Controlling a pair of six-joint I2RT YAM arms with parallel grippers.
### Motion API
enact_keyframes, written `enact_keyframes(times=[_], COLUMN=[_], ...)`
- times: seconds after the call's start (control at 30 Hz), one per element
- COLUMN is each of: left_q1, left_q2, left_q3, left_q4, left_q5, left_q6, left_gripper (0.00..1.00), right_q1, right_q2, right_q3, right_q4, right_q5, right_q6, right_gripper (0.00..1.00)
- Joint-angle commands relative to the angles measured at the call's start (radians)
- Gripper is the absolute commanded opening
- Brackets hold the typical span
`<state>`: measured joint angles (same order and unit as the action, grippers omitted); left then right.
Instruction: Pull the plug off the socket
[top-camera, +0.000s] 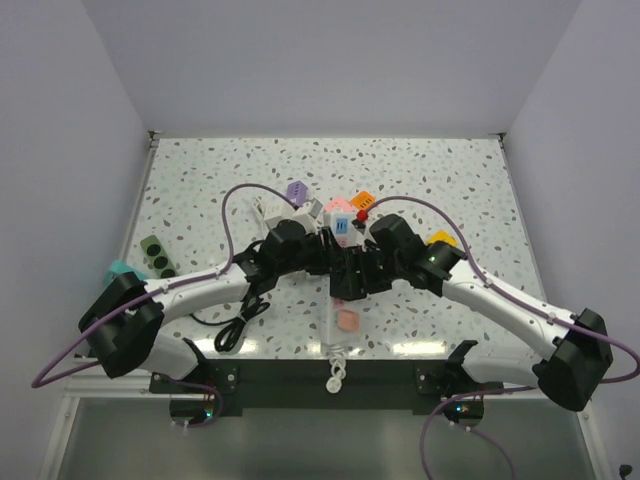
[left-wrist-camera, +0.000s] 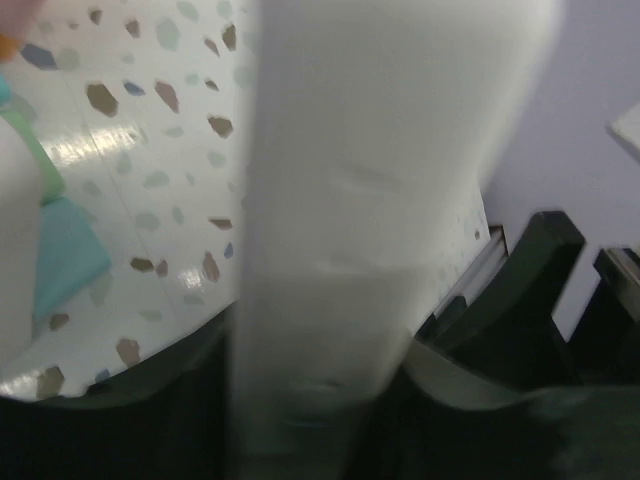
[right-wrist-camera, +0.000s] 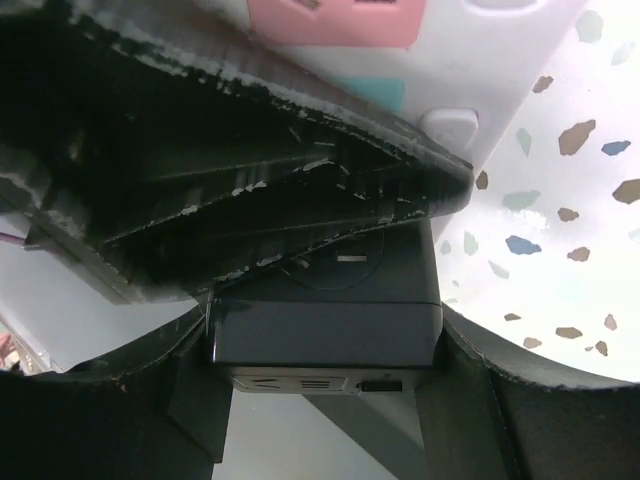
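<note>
A long white socket strip (top-camera: 338, 335) is held up lengthwise above the table's near middle, with a pink outlet (top-camera: 346, 321) on its face. A black plug (top-camera: 350, 283) sits on the strip. My left gripper (top-camera: 318, 252) is closing on the strip, which fills the left wrist view (left-wrist-camera: 380, 150) as a blurred white bar between the dark fingers (left-wrist-camera: 130, 430). My right gripper (top-camera: 356, 280) is shut on the black plug (right-wrist-camera: 325, 320), gripping its two sides. The strip's white end (right-wrist-camera: 500, 60) lies just beyond the plug. The plug's prongs are hidden.
Coloured adapters stand behind the grippers: purple (top-camera: 296, 190), pink (top-camera: 338, 207), orange (top-camera: 362, 204), yellow (top-camera: 440, 240). A green piece (top-camera: 157, 255) and a teal one (top-camera: 120, 268) lie at the left. A black cable (top-camera: 240, 322) coils near the front edge.
</note>
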<state>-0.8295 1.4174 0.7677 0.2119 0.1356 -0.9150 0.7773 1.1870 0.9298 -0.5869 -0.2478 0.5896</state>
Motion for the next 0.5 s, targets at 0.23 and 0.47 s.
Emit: enact_keyframes(times=[0.23, 0.47], left_q1=[-0.01, 0.065], left_q2=[-0.017, -0.049], left_q3=[0.019, 0.028], left_q4=[0.003, -0.129], left_q5=[-0.059, -0.143], left_q6=[0.039, 0.12], left_gripper=[0.0, 0.0], right_q1=[-0.004, -0.039], right_q2=[-0.029, -0.212], right_q3=[0.113, 0.076], right_q4=[0.019, -0.131], right_q5=[0.042, 0.096], right_q6=[0.003, -0.023], right_gripper=[0.0, 0.0])
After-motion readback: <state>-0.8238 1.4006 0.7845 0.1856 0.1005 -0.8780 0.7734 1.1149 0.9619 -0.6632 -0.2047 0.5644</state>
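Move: The left fingers straddle the socket strip near its far end; its middle lies about 6 cm back from that hand, 2 cm to the right and 3 cm lower. The black plug is some 7 cm back and 4 cm right of the left hand, the pink block about 12 cm ahead, 2 cm right and 12 cm below. From the right hand, already gripping the black plug, the strip's middle is about 2 cm back, 2 cm left and 3 cm down; the salmon plug is 9 cm back, straight below by 5 cm. Close the left gripper quickly onto the white socket strip and hold it nearly in place, letting it dip about 1 cm and come back up. Keep the right fingers shut on the black plug and draw it up about 2 cm and right about 1.5 cm, away from the left hand, slowly at first and with most of the lift at the end. ##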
